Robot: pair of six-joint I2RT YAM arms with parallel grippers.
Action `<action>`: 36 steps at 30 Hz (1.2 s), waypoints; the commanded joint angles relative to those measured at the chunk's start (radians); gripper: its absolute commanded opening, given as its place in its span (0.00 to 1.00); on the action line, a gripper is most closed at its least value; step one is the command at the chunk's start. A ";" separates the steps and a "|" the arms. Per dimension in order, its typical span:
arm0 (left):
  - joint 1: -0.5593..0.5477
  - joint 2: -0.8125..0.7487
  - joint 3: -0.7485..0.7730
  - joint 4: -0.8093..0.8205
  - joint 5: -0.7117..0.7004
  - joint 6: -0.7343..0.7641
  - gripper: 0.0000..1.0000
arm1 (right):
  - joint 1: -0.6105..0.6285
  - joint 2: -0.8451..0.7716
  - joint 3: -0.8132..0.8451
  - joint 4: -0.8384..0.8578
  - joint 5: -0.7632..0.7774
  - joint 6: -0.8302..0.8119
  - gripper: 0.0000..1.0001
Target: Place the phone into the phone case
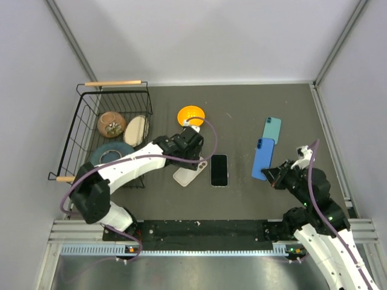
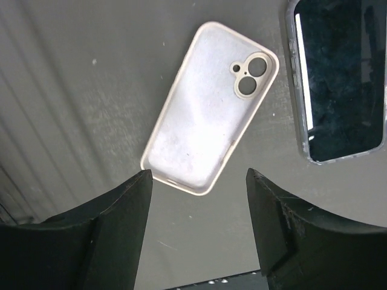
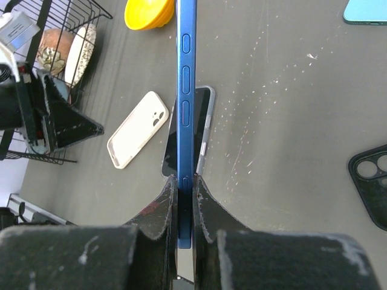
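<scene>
The phone (image 1: pixel 219 170) lies screen up at mid-table, its black glass (image 2: pixel 341 78) ringed by the clear rim of the phone case (image 2: pixel 295 90), so it appears to sit inside the case. My left gripper (image 1: pixel 195 158) hangs open and empty (image 2: pixel 198 199) just above the near end of an empty beige phone (image 2: pixel 208 109) case, left of the cased phone. My right gripper (image 1: pixel 271 173) is shut (image 3: pixel 185 187) on the lower end of a blue phone (image 3: pixel 186 72), held on edge off the table. Behind it, the black phone (image 3: pixel 171 154) and case rim (image 3: pixel 209 115) partly show.
A wire basket (image 1: pixel 145 99) with round items stands at the left. A yellow bowl (image 1: pixel 191 115) sits behind the left gripper. A teal phone (image 1: pixel 272 128) lies at the back right. A black case (image 3: pixel 372 181) lies right of the right gripper.
</scene>
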 commanded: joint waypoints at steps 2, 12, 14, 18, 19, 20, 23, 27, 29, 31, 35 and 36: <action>0.097 0.086 0.091 -0.025 0.137 0.286 0.67 | 0.009 -0.027 0.011 0.088 -0.026 0.021 0.00; 0.166 0.274 0.168 -0.025 0.195 0.414 0.63 | 0.009 -0.046 0.005 0.083 -0.035 0.024 0.00; 0.172 0.301 0.185 -0.031 0.183 0.417 0.62 | 0.011 -0.046 0.007 0.083 -0.032 0.022 0.00; 0.190 0.360 0.192 -0.029 0.183 0.429 0.59 | 0.009 -0.043 0.014 0.082 -0.027 0.016 0.00; 0.195 0.363 0.188 -0.025 0.195 0.431 0.58 | 0.009 -0.040 0.016 0.080 -0.026 0.015 0.00; 0.196 0.369 0.185 -0.022 0.198 0.431 0.57 | 0.009 -0.038 0.016 0.080 -0.024 0.015 0.00; 0.204 0.386 0.171 -0.017 0.189 0.425 0.56 | 0.009 -0.026 0.019 0.083 -0.024 0.013 0.00; 0.212 0.400 0.145 -0.014 0.220 0.411 0.47 | 0.009 -0.015 0.020 0.089 -0.026 0.011 0.00; 0.212 0.395 0.125 -0.014 0.239 0.400 0.28 | 0.009 -0.011 0.022 0.095 -0.029 0.013 0.00; 0.212 0.381 0.097 -0.011 0.250 0.365 0.15 | 0.009 0.000 0.024 0.102 -0.036 0.015 0.00; 0.212 0.328 0.016 0.015 0.249 0.239 0.00 | 0.009 0.011 0.024 0.117 -0.049 0.021 0.00; 0.212 0.302 -0.027 0.040 0.308 0.190 0.00 | 0.009 0.011 0.020 0.121 -0.050 0.024 0.00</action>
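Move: My open left hand hovers about 9 cm above the white case, whose middle is some 2 cm ahead and 1 cm to the right. The black-screened phone in the clear case lies around 2 cm ahead and 15 cm to the right; the yellow bowl is about 27 cm ahead and 2 cm right. From my right hand, still holding the blue phone, the white case is roughly 29 cm left, 8 cm forward and 17 cm down. I swing my left hand forward and a little left while sinking some 8 cm, going down onto the white case's left long edge. On the way the fingers tip about 15 degrees steeper and turn slightly clockwise; low at the table they shut from well open and pinch the left side rim, one finger inside the case. ##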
